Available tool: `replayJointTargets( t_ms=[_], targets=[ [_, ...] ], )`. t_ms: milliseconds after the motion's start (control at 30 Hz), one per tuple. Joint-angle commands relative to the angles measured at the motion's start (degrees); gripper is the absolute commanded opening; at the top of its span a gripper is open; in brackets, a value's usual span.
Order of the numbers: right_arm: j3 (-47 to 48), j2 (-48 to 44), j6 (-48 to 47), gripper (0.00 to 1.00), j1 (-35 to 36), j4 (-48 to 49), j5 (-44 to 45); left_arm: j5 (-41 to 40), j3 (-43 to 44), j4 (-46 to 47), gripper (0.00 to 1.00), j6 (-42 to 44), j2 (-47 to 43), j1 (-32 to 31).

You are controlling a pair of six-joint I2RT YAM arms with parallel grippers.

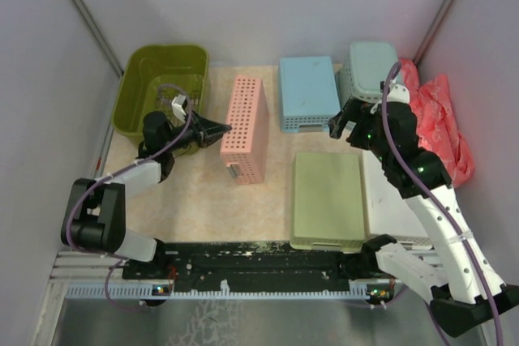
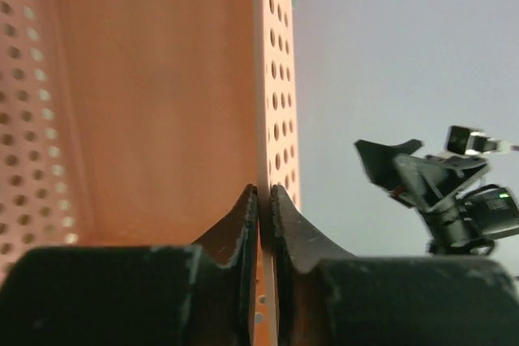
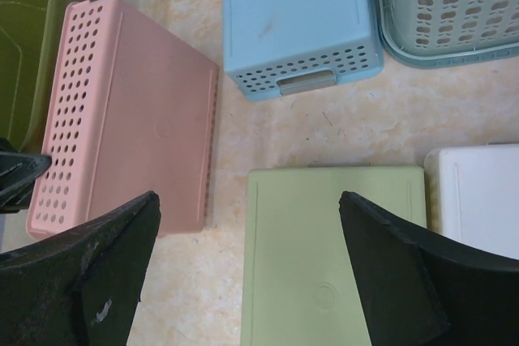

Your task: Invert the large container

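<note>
The large container, a deep olive-green tub, stands open side up at the back left; its corner shows in the right wrist view. No gripper holds it. My left gripper lies just to its right, shut on the thin perforated wall of the pink basket. In the left wrist view the jaws pinch that wall between them. My right gripper hangs open over the table with nothing between its fingers.
A blue basket lies base up at the back, next to a pale teal perforated basket. A light-green tray and a white container sit near the front right. A red bag lies against the right wall.
</note>
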Motion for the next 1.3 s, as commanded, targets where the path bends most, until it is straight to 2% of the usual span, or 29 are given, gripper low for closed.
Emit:
replayJointTargets(
  t_ms=[0,67,300,567,867,1100,1267],
  targets=[
    [0.2,0.21,0.48,0.92,0.17,2.5,-0.35,-0.84,1.66,-13.73,0.18,14.09,-0.59,1.99],
    [0.29,0.38,0.52,0.92,0.17,2.61,-0.3,-4.51,3.7,-22.13,0.32,20.01,-2.04,2.34],
    [-0.48,2.48,1.15,0.92,0.17,4.75,-3.22,-14.49,10.47,-43.68,0.47,34.04,-4.13,2.39],
    [-2.95,5.93,2.78,0.92,1.01,8.97,-12.31,-18.86,14.12,-51.43,0.63,41.47,-3.42,2.3],
    [-5.37,14.92,4.28,0.93,16.58,14.6,-9.61,-20.81,21.17,-59.76,0.69,46.21,-4.9,1.65],
    [-6.52,24.25,5.12,0.94,28.64,22.16,-9.22,-22.74,33.29,-68.63,0.75,49.26,-10.33,0.55],
    [-6.71,33.77,7.14,0.94,32.61,30.12,-12.6,-32.47,39.11,-73.78,0.79,52.97,-14.11,0.55]
  ],
)
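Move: The left gripper still pinches the upper rim of the pink container, which stands on its side with its opening to the left; its middle is about 5 cm right of that hand, 4 ahead and 10 below. The green tub lies some 17 cm left of the left hand and 13 ahead, 13 lower. From the right hand the pink container is roughly 23 cm left, 8 ahead and 20 below; the blue container is 20 ahead, 6 left, and the green container 8 back, level sideways, both 27 below. Open the left gripper wide and let go of the pink container's rim, drawing the hand about 8 cm left and rolling its left side up some 45 degrees; let it sink a little, then lift quickly. Then sweep the open right gripper left and down, some 23 cm across, turning it counter-clockwise and tipping it down, to come over the pink container's near end. ##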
